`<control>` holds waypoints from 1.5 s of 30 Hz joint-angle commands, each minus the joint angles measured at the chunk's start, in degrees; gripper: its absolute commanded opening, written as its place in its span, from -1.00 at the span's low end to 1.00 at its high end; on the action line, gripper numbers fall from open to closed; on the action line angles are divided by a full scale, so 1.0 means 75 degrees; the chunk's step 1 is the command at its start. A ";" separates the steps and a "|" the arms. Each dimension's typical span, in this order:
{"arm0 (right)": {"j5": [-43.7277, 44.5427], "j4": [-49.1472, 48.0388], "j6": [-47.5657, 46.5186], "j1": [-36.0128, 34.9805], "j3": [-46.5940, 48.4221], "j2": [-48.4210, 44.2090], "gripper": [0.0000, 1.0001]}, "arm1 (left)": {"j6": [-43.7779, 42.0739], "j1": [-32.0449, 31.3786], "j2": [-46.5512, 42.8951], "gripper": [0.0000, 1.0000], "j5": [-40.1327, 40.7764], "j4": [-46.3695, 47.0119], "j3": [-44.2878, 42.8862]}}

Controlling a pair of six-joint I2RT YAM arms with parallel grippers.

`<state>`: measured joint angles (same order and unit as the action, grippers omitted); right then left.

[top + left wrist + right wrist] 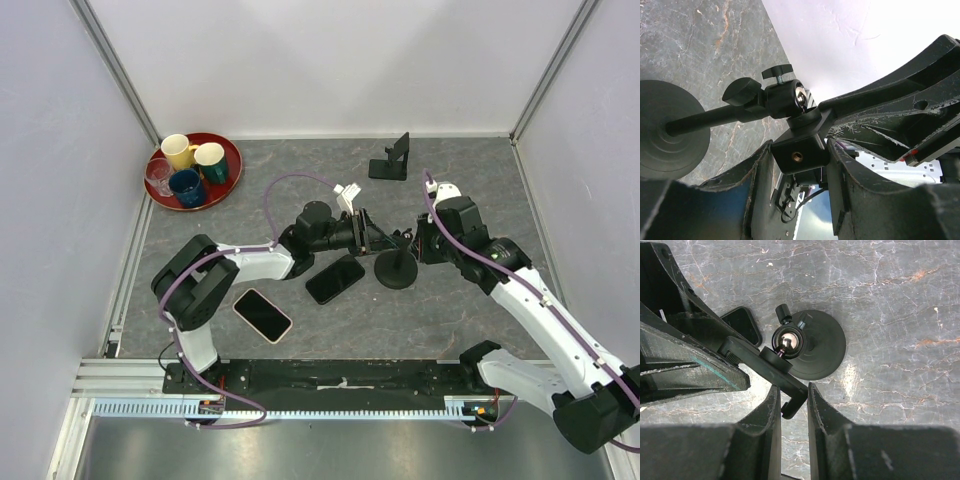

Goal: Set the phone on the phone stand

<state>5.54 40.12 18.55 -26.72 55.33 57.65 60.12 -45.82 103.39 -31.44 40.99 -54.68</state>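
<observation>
The phone stand (390, 160), small and black with an angled back plate, stands alone at the back of the table. A black phone (335, 278) and a light-rimmed phone (262, 315) lie flat near the left arm. Between the arms stands a second holder with a round base (397, 273), a pole, a ball joint (789, 341) and a clamp. My left gripper (800, 165) is shut on the clamp's block (797, 150). My right gripper (794, 400) is shut on the clamp's hooked end (796, 407). Neither gripper touches a phone.
A red tray (238, 165) with several cups sits at the back left. White walls close in the table on three sides, and a metal rail (130, 375) runs along the near edge. The black phone's corner (742, 322) lies just beside the round base (827, 352).
</observation>
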 commanded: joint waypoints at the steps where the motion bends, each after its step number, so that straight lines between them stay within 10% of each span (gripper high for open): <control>1: 0.1477 -0.0521 -0.0468 0.0586 0.0099 0.0329 -0.99 | -0.0223 -0.0382 0.0417 -0.95 -0.0531 -0.1200 0.0517; 8: 0.1078 -0.0346 -0.0469 0.0621 0.0227 0.0388 -0.27 | -0.0619 -0.0394 -0.0097 -0.71 -0.0472 -0.1735 0.0412; 15: 0.0645 0.0346 -0.0352 0.0633 0.0521 0.0084 0.46 | -0.1288 -0.0359 -0.1222 0.73 -0.0588 -0.2663 0.0235; 20: 0.0504 0.0779 -0.0363 0.0633 0.0871 -0.0221 0.88 | -0.2153 -0.0277 -0.2534 0.80 -0.0531 -0.3507 0.0644; 31: -0.0434 0.0349 0.0033 0.0621 0.0838 -0.0490 0.95 | -0.4501 -0.0090 -0.4809 0.89 0.1873 -0.7176 0.0728; 38: -0.1637 -0.1656 0.1042 0.0959 0.0181 -0.0516 0.96 | -0.1118 -0.0089 -0.4097 0.94 -0.0516 -0.3189 0.1687; 45: -0.5528 -0.4113 0.2562 0.3209 -0.1223 -0.0116 0.96 | 0.0246 -0.0944 -0.2327 0.93 0.0733 -0.0967 0.0986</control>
<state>-16.86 23.83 28.16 -9.15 52.01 56.16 53.36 -49.32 82.48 -30.48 20.84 -43.00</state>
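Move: I have the phone stand's clamp head pinched from both sides, right between each hand's fingers. The stand's round base is about 13 cm below my left hand, some 4 cm to its right and 3 cm ahead; from my right hand it is about 14 cm down, 2 cm left and 3 cm ahead. The black phone lies roughly 10 cm left of my left hand, level with it and some 14 cm below. I open both hands wide and let go of the clamp head. My left hand draws back about 8 cm, arcs out left and up, then swings partway back right and down, rolling over and largely back. My right hand slips off some 3 cm to the right, lifts about 4 cm, then comes back left and reaches forward over the stand, rolling its left side up about 25 degrees. ##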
